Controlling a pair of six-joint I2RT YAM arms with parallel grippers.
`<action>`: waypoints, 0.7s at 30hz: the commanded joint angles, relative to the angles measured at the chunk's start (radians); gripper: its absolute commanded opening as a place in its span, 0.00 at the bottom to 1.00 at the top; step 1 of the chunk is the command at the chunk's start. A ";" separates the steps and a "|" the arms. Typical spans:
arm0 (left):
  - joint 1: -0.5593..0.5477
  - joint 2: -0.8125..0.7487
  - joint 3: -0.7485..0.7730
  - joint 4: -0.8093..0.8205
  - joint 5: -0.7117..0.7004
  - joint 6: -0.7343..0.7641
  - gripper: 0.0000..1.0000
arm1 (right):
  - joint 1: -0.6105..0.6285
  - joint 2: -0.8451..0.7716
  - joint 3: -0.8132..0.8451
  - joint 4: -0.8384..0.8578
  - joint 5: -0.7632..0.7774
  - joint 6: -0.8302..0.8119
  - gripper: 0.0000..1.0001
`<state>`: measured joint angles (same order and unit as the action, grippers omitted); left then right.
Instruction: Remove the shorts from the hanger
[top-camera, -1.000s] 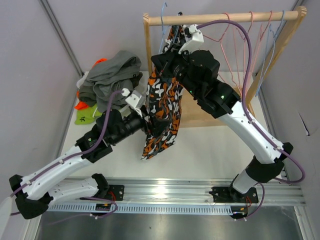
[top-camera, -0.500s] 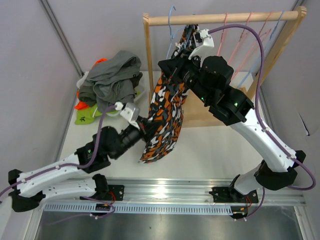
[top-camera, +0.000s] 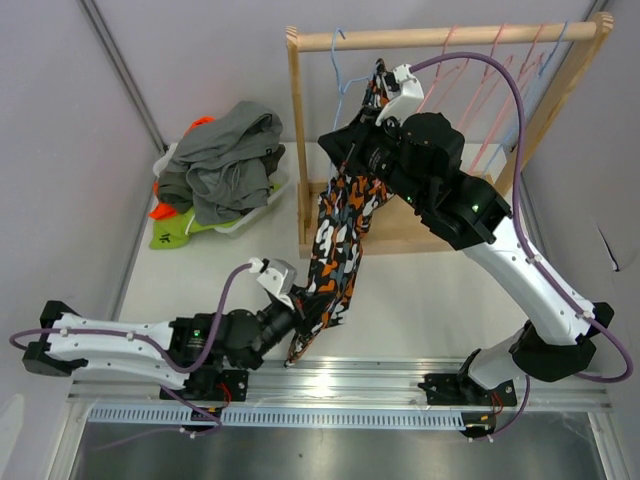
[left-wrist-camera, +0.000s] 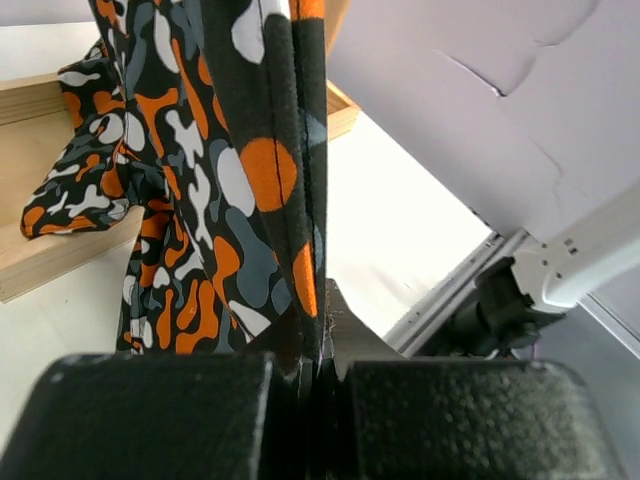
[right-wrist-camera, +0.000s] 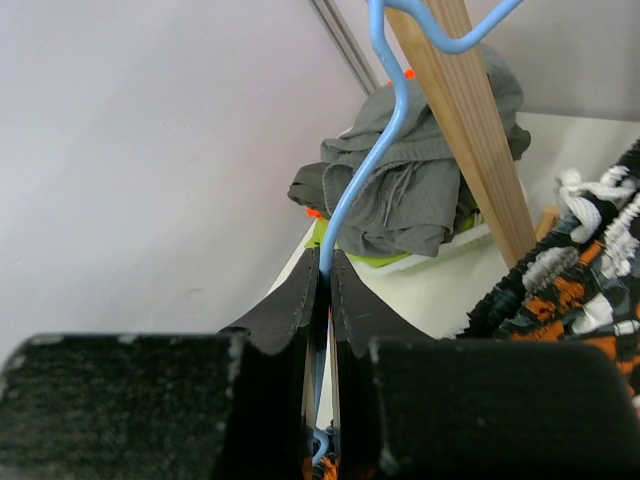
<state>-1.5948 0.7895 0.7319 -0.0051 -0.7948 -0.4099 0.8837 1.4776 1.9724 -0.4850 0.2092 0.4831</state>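
Observation:
The camouflage-print shorts (top-camera: 340, 235) hang stretched from a blue hanger (top-camera: 341, 82) whose hook sits up at the wooden rail. My right gripper (top-camera: 346, 150) is shut on the hanger's wire just above the waistband. In the right wrist view the blue hanger (right-wrist-camera: 368, 160) runs up from between the closed fingers of the right gripper (right-wrist-camera: 325, 275), and the shorts' waistband (right-wrist-camera: 590, 265) shows at the right. My left gripper (top-camera: 302, 316) is shut on the shorts' lower hem near the table's front. The left wrist view shows the left gripper (left-wrist-camera: 318, 352) pinching the shorts (left-wrist-camera: 240, 190) at the seam.
A wooden rack (top-camera: 450, 37) carries several empty pink and blue hangers (top-camera: 492, 85) right of the shorts; its base board (top-camera: 425, 228) lies under them. A pile of grey, orange and green clothes (top-camera: 225, 160) fills a white tray at back left. A metal rail (top-camera: 330, 385) runs along the front.
My left gripper closed on the shorts' lower edge and drew back toward the front of the table, pulling the cloth taut and downward. The right arm shifted slightly right with the hanger.

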 joint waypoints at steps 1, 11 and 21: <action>-0.036 0.088 -0.002 -0.010 0.014 0.014 0.00 | -0.045 -0.079 0.025 0.187 0.094 -0.026 0.00; -0.333 0.266 0.069 -0.056 -0.237 -0.104 0.00 | -0.163 0.021 0.188 0.100 0.068 -0.048 0.00; -0.384 0.312 0.142 -0.165 -0.383 -0.147 0.00 | -0.212 -0.049 0.074 0.106 0.019 0.060 0.00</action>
<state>-1.9614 1.1000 0.8291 -0.1211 -1.1412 -0.5346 0.7036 1.5032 2.0731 -0.5411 0.1967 0.6361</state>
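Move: The left hand already holds the shorts' lower end; their waist, still on the hanger, lies about 24 cm ahead, 9 cm right and 21 cm above, with the wooden tray 27 cm ahead, 17 cm right and 27 cm below. From the right hand, which already pinches the blue hanger's left shoulder, that waist is some 6 cm ahead, 7 cm right, about level; the hanger's hook 8 cm ahead, straight above by 10 cm; the nearest empty hangers 8 cm ahead, 20 cm right, level. Keeping the shorts' lower end pinched, the left hand first slips right, then draws mainly back towards the robot, about 8 cm, and down 5 cm, away from the rail, rolling some 10 degrees. The right hand keeps its pinch on the blue hanger and carries it right about 5 cm, dipping slightly, then also forward and up, turning a little clockwise. ##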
